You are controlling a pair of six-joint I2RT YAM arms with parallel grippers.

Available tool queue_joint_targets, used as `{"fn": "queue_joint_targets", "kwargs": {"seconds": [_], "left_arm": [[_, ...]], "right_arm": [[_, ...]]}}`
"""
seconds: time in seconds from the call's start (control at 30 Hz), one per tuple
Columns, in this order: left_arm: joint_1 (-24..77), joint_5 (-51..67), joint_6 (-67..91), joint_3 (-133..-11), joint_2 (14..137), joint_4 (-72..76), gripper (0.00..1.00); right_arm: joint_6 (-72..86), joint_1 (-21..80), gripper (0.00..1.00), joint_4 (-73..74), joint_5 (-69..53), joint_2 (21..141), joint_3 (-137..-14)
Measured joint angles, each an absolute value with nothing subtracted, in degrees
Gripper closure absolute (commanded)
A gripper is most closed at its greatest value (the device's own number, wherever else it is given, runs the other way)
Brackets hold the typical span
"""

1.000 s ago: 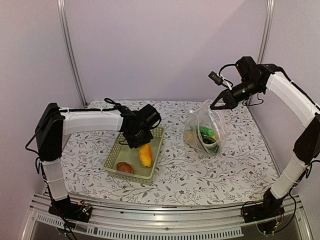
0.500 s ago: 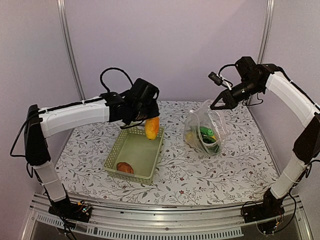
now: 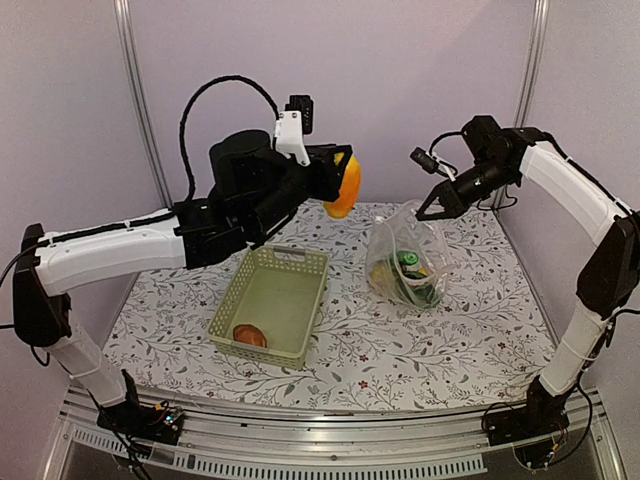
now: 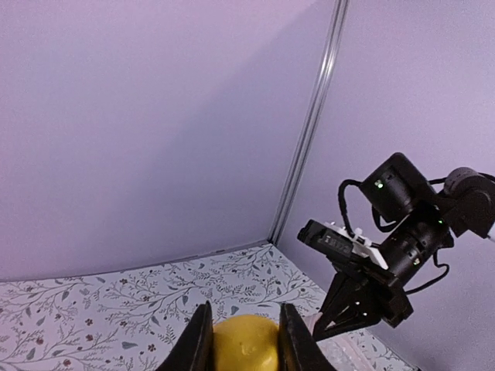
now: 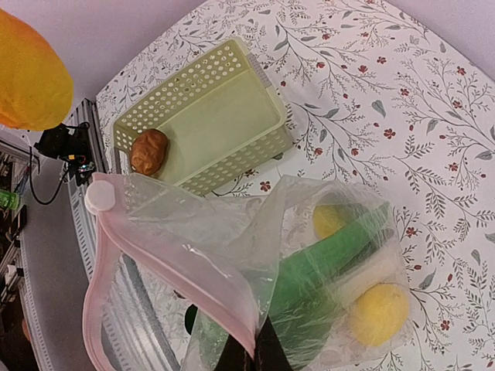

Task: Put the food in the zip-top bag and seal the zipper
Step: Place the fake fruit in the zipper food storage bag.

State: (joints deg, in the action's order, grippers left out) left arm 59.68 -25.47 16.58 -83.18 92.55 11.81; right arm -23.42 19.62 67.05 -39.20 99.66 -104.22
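My left gripper [image 3: 343, 183] [image 4: 244, 323] is shut on the orange-yellow piece [image 3: 346, 190] [image 4: 244, 349] [image 5: 29, 73] and holds it high in the air, left of the zip-top bag [image 3: 405, 255] [image 5: 232, 255]. My right gripper [image 3: 425, 212] [image 5: 259, 354] is shut on the bag's upper edge and holds its mouth up and open. The pinkish zipper [image 5: 158, 259] runs along that mouth. Inside the bag lie yellow lemons [image 5: 379, 313], a green cucumber [image 5: 325, 259] and other green pieces. A reddish-brown round one [image 3: 249, 335] [image 5: 149, 151] sits in the basket.
The pale green slatted basket [image 3: 290, 262] [image 5: 197, 77] stands left of the bag on the flowered tablecloth [image 3: 400, 350]. Purple walls with metal posts [image 3: 138, 100] close in the back and sides. The metal rail [image 3: 330, 440] runs along the near edge.
My left arm has lifted the orange-yellow piece out of the basket, up and to the right toward the bag. The right gripper has kept hold of the bag, shifting only slightly.
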Motion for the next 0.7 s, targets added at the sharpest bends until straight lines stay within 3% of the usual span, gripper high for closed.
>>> {"fn": "queue_joint_targets", "kwargs": {"seconds": [0.37, 0.7], "left_arm": [[61.36, 2.31, 7.97, -81.91, 93.97, 34.11, 1.00], [62.06, 24.10, 6.26, -96.07, 106.98, 28.03, 1.00]], "right_arm": [[-23.31, 19.62, 1.00, 67.22, -37.32, 99.50, -105.56], [-23.33, 20.03, 1.00, 66.83, -32.38, 89.89, -105.34]]}}
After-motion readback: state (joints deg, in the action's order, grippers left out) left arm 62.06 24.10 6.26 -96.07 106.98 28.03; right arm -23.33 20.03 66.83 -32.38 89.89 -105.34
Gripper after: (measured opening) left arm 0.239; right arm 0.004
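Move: The orange fruit is already in the left fingers. The bag's open mouth lies about 12 cm right of that hand, 4 cm back and 14 cm below. The bag's filled bottom is some 8 cm ahead, 14 cm right and 33 cm below; the basket is 15 cm left, 2 cm ahead and 36 cm below. From the right hand, pinching the rim, the mouth is about 6 cm back, 4 cm left and level. The orange fruit, still gripped, is carried right and back towards the bag's mouth, about 13 cm and 12 cm, the left hand rising some 7 cm, then sinking 3 cm. Its wrist swings roughly 50 degrees clockwise, leaving the fingers pointing right and slightly up. The right hand keeps its pinch on the rim and, late on, lifts it about 6 cm, easing slightly right and back. ##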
